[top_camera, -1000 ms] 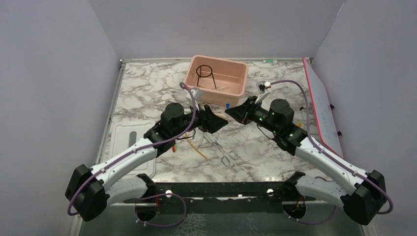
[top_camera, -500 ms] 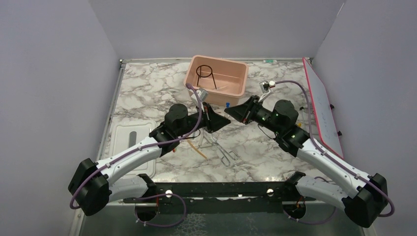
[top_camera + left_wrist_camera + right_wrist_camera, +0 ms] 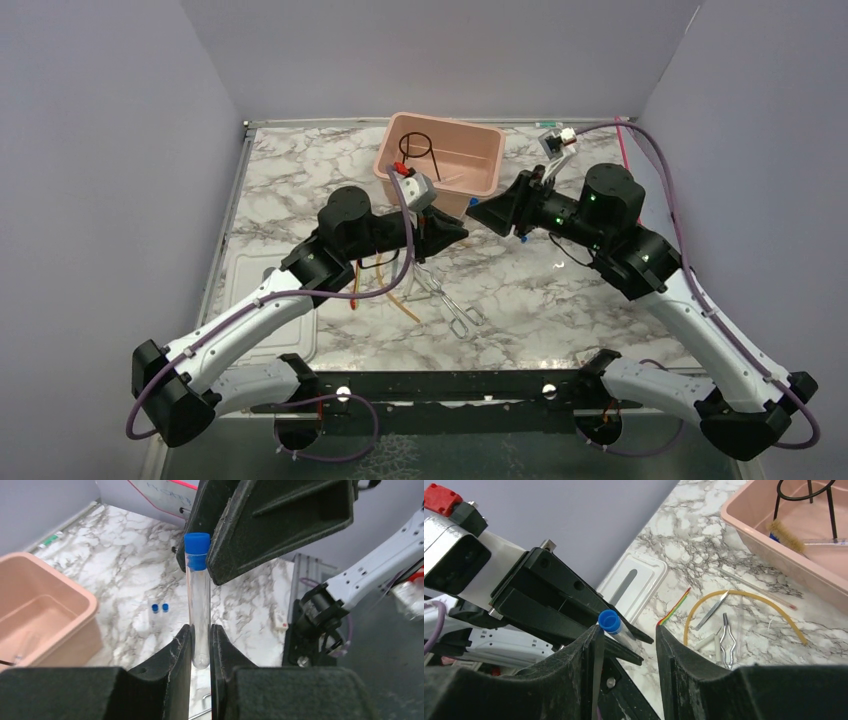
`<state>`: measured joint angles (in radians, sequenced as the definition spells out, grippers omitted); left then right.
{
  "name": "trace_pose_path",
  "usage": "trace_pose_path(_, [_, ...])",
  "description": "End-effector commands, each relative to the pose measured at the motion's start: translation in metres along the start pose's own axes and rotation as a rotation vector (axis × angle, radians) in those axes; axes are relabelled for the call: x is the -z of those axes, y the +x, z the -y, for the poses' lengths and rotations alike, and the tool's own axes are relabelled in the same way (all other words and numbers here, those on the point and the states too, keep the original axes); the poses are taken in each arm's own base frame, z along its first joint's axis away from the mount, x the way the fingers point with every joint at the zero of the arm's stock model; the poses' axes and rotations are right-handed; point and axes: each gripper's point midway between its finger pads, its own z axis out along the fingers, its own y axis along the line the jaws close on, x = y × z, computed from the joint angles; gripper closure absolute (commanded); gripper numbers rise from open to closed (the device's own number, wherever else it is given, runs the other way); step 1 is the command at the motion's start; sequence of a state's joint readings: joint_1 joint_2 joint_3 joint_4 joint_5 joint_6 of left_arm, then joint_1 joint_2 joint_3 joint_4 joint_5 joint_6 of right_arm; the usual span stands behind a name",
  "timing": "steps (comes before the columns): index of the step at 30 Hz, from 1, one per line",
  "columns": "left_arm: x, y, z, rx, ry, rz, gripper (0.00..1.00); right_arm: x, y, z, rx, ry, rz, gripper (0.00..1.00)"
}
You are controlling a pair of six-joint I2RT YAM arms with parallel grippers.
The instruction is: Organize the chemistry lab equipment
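My left gripper (image 3: 200,642) is shut on the lower end of a clear test tube (image 3: 200,605) with a blue cap (image 3: 196,550), held above the table. My right gripper (image 3: 627,631) is open, its fingers on either side of the cap (image 3: 609,621); the left finger is close to it. In the top view the two grippers (image 3: 460,232) (image 3: 474,212) meet tip to tip in front of the pink tub (image 3: 487,178). The black ring stand (image 3: 415,150) stands in the tub. The tan tube (image 3: 744,596), silver tongs (image 3: 726,640), spatula (image 3: 714,610) and striped rod (image 3: 676,607) lie on the marble.
A flat white lid (image 3: 265,290) lies at the left edge. A red-rimmed board (image 3: 655,220) leans at the right wall. Two small blue pieces (image 3: 159,608) sit on the marble near the tub. A brush (image 3: 784,532) lies inside the tub.
My left gripper has shut on the test tube and risen with it. The right arm has lifted and swung back, and its jaws have opened around the blue cap.
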<state>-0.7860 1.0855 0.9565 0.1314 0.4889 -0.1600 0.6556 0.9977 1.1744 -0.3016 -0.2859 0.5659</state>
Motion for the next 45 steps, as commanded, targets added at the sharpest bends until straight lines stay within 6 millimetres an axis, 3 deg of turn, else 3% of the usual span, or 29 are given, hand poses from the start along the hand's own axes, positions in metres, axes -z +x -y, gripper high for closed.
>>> trace_pose_path(1, [0.009,0.009,0.004,-0.186,0.054,-0.116,0.87,0.008,0.024,0.0,0.053,-0.001,-0.161,0.53])
trace_pose_path(11, [0.012,0.018,-0.005,-0.253,0.034,-0.181,0.87,0.006,0.02,-0.014,0.036,-0.062,-0.179,0.63])
trace_pose_path(20, [0.014,0.024,-0.004,-0.27,0.044,-0.194,0.88,-0.004,0.028,-0.007,0.024,-0.052,-0.207,0.71])
trace_pose_path(24, [0.016,0.026,-0.013,-0.28,-0.001,-0.207,0.87,-0.005,0.028,-0.008,0.032,-0.063,-0.207,0.82])
trace_pose_path(25, [0.016,0.026,-0.015,-0.276,-0.019,-0.209,0.84,-0.005,0.028,-0.008,0.034,-0.063,-0.208,0.86])
trace_pose_path(28, [0.019,0.019,-0.026,-0.245,-0.107,-0.198,0.6,-0.005,0.028,-0.001,0.047,-0.028,-0.201,0.9])
trace_pose_path(29, [0.021,0.015,-0.031,-0.237,-0.144,-0.191,0.48,-0.004,0.026,0.004,0.056,-0.002,-0.19,0.9])
trace_pose_path(31, [0.027,0.008,-0.041,-0.216,-0.233,-0.174,0.34,-0.002,0.024,0.017,0.077,0.07,-0.168,0.91])
trace_pose_path(34, [0.043,0.001,-0.052,-0.173,-0.353,-0.139,0.26,0.001,0.022,0.047,0.122,0.218,-0.136,0.91])
trace_pose_path(40, [0.075,-0.004,-0.054,-0.082,-0.479,-0.063,0.23,0.021,0.033,0.137,0.196,0.64,-0.094,0.91])
trace_pose_path(42, [0.081,-0.002,-0.05,-0.069,-0.481,-0.041,0.22,0.032,0.05,0.167,0.2,0.773,-0.109,0.91])
trace_pose_path(45, [0.087,0.002,-0.044,-0.065,-0.462,-0.009,0.22,0.044,0.073,0.195,0.187,0.893,-0.121,0.91])
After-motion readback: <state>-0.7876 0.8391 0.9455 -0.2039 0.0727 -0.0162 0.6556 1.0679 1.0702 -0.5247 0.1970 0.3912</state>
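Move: The blue-capped test tube is still pinched low in the left gripper, its middle about 3 cm above that hand, 1 cm forward and 1 cm right. From the open right gripper, that middle is 1 cm back, 1 cm left and 2 cm below. From the right hand, two blue-capped tubes sit about 14 cm ahead, 14 cm right, and the pink bin about 29 cm ahead, 5 cm left; the tongs are 1 cm back, 4 cm left. All three are some 30 cm lower. Hand the tube over: lower both grippers together about 3 cm, then close the right fingers on its cap end while the left still holds it. Now open the left wide and draw it off to the left, and carry the tube down some 10 cm, right and forward towards the two capped tubes, tipping the right fingers downward and turning clockwise. ##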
